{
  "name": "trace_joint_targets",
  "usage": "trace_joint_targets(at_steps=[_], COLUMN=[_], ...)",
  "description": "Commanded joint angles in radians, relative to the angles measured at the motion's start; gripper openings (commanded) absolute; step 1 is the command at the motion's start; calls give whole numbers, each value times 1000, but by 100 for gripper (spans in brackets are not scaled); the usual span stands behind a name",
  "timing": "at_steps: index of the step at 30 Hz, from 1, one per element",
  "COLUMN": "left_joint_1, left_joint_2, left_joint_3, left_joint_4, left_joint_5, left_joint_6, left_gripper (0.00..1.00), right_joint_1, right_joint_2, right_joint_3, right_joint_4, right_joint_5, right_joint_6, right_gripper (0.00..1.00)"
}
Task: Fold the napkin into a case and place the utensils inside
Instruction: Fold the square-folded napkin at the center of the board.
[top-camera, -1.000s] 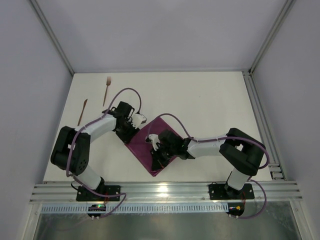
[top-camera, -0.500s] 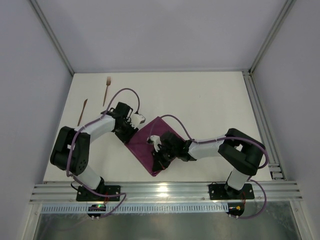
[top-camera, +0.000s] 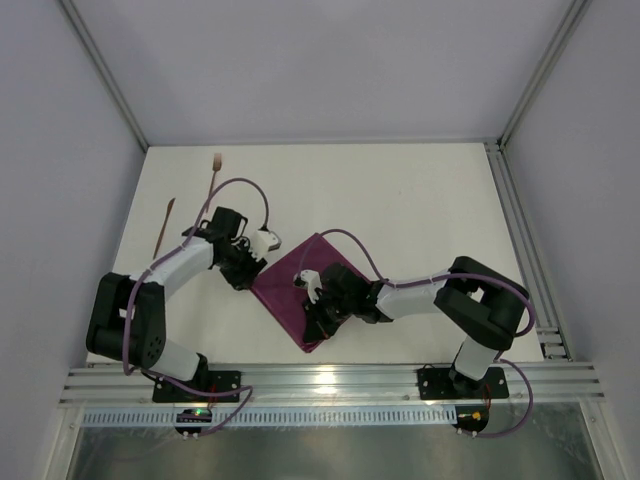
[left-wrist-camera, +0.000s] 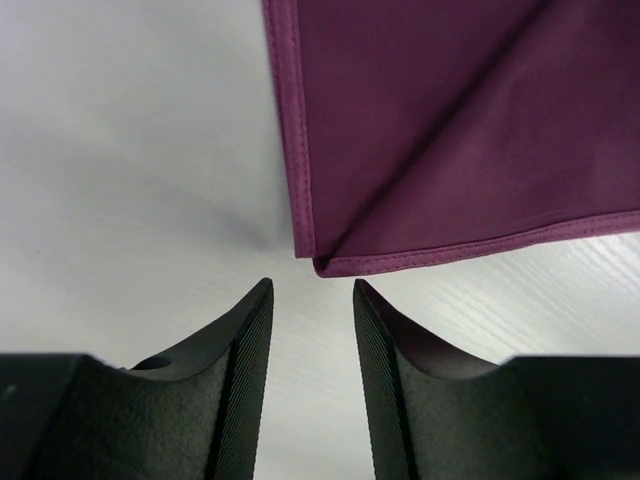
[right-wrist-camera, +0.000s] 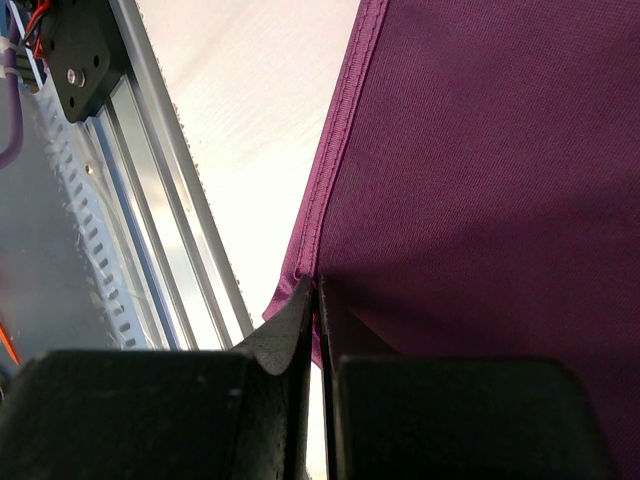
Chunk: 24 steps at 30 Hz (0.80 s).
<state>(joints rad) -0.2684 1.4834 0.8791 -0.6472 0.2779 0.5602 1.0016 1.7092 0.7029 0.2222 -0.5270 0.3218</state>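
Note:
The plum-purple napkin (top-camera: 285, 288) lies folded as a diamond on the table's near middle. My left gripper (top-camera: 248, 274) stands open just left of the cloth's left corner (left-wrist-camera: 322, 264); nothing is between its fingers (left-wrist-camera: 250, 330) and they do not touch the cloth. My right gripper (top-camera: 312, 333) is shut on the napkin's hem (right-wrist-camera: 335, 180) beside its near corner, close to the table's front rail. The utensils lie at the far left: the fork (top-camera: 213, 178) and the knife-like stick (top-camera: 164, 224), both apart from the grippers. No finished case shows.
Aluminium rails (top-camera: 330, 380) run along the near edge, right beside the right gripper (right-wrist-camera: 318, 292) and seen as metal strips (right-wrist-camera: 160, 200) in its wrist view. A rail (top-camera: 515, 240) also lines the table's right side. Grey walls enclose the white table (top-camera: 420, 200).
My left arm has drawn back to the left, off the napkin's left corner, its jaws staying open. The right gripper has stayed in place, still pinching the hem.

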Motion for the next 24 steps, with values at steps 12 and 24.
trace_joint_targets(at_steps=[12, 24], left_joint_1=[-6, -6], left_joint_2=[51, 92], left_joint_3=[-29, -17], left_joint_4=[78, 95], left_joint_5=[27, -8], left_joint_6=[67, 21], left_gripper=[34, 0], right_joint_1=[3, 5], right_joint_2=[9, -31], right_joint_3=[4, -3], right_joint_4=[-1, 9], right_joint_5=[13, -21], right_joint_6=[-24, -29], right_gripper=[4, 4])
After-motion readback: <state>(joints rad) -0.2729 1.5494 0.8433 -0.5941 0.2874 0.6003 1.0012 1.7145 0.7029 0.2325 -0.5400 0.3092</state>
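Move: The napkin's left corner lies almost straight beneath the left hand, about 3 cm down. From that hand the napkin's near corner is some 14 cm back and 13 cm to the right, and the far corner about 13 cm ahead and 15 cm to the right, both at the same low level. The right hand's shut fingers are already on the near corner, with the left corner roughly 13 cm ahead and 13 cm to its left, barely lower. The left fingers come down onto the napkin's left corner and shut from under half open, pinching its tip: the hand sinks about 2.5 cm, first easing back some 1.5 cm, then creeping forward about 1 cm as it lowers and closes. The right hand stays put, keeping its shut fingers on the near corner. ##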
